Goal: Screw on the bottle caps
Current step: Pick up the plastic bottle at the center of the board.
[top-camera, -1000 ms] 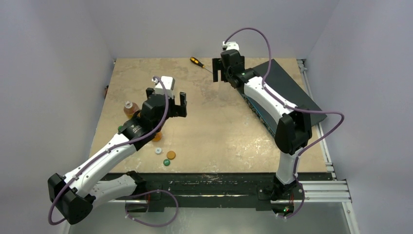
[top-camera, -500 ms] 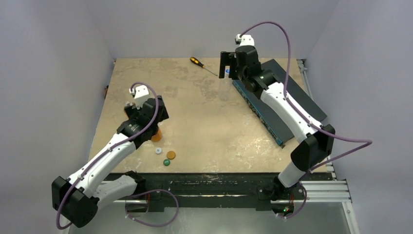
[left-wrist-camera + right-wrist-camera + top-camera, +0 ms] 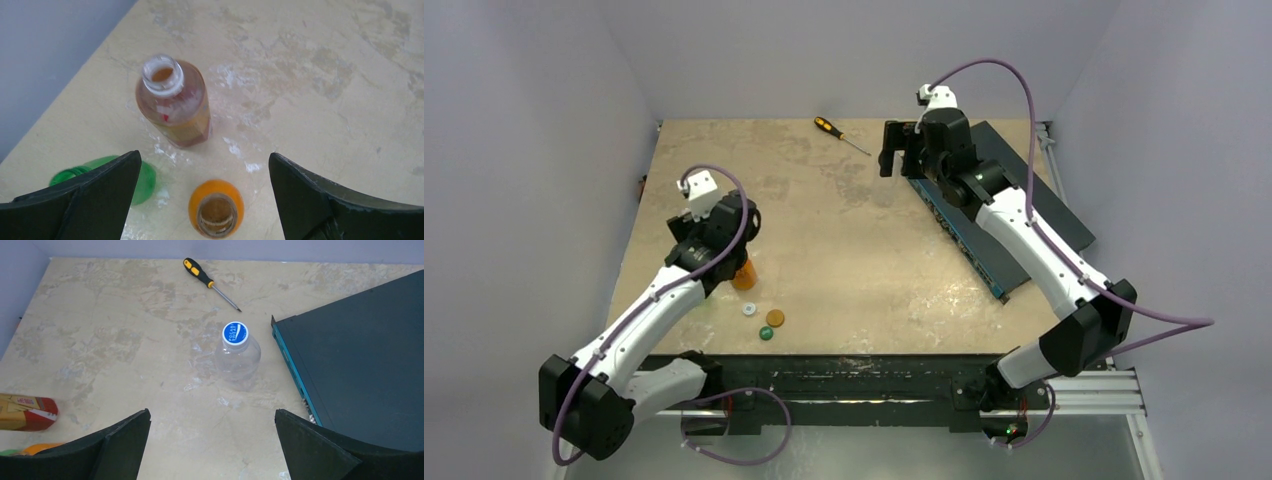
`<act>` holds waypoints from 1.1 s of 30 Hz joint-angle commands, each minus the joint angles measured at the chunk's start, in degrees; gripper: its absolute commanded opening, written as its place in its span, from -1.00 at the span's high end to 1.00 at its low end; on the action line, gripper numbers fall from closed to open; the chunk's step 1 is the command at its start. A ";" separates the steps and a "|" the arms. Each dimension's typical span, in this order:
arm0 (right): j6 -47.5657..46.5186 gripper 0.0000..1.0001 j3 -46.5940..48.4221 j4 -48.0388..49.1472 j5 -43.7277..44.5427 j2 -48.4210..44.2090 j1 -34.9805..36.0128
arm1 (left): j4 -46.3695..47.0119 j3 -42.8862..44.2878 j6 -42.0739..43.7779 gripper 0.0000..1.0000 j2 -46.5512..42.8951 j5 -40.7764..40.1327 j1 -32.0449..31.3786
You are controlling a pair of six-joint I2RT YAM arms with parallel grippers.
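Observation:
In the left wrist view my left gripper (image 3: pixel 204 159) hangs open above three uncapped bottles. An orange bottle (image 3: pixel 216 207) stands just below the gap between the fingers. An amber bottle (image 3: pixel 172 102) stands farther off, and a green bottle (image 3: pixel 146 176) is half hidden behind the left finger. Loose white (image 3: pixel 749 309), orange (image 3: pixel 775 318) and green (image 3: pixel 766 333) caps lie near the front edge. My right gripper (image 3: pixel 212 412) is open and empty, short of a clear bottle (image 3: pixel 239 359) that wears a blue-and-white cap (image 3: pixel 235 333).
A black-and-yellow screwdriver (image 3: pixel 839 132) lies at the back of the table. A dark flat panel with a blue edge (image 3: pixel 1024 190) covers the right side, close to the clear bottle. Grey walls close in the left and back sides.
My left gripper has swung left and now points at a slant over the bottles. My right arm has shifted right, away from the clear bottle, and its jaws have spread a little wider.

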 commanded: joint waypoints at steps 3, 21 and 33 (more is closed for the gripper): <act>0.69 -0.98 -0.10 0.61 -3.26 -2.63 0.14 | 5.17 7.02 6.27 -1.00 2.49 -1.65 9.49; 0.55 -0.98 -1.94 0.90 -5.04 -5.04 0.70 | 13.35 5.79 0.52 -0.96 17.42 10.95 20.79; 0.68 -0.98 -4.01 2.22 -5.37 -6.55 0.87 | 18.38 4.21 2.56 0.11 19.53 13.14 20.79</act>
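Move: The amber plastic bottle I want stands upright about 7 cm ahead of my left hand and 6 cm to its left, its middle some 9 cm below. Nearer me, the orange bottle is almost right under that hand, about 1 cm ahead and 12 cm down. The green bottle lies about 10 cm to the left and 1 cm back, 11 cm below. From my right hand the amber bottle is roughly 43 cm left, 4 cm back and 21 cm lower. I swing my left hand forward and left over the gap to the amber bottle, about 7 cm each way, rising some 3 cm first and turning about 10 degrees counter-clockwise. Then I sink about 9 cm with wide-open fingers straddling the bottle's upper part and start closing until both pads meet its sides. My empty right hand eases back about 2 cm. ##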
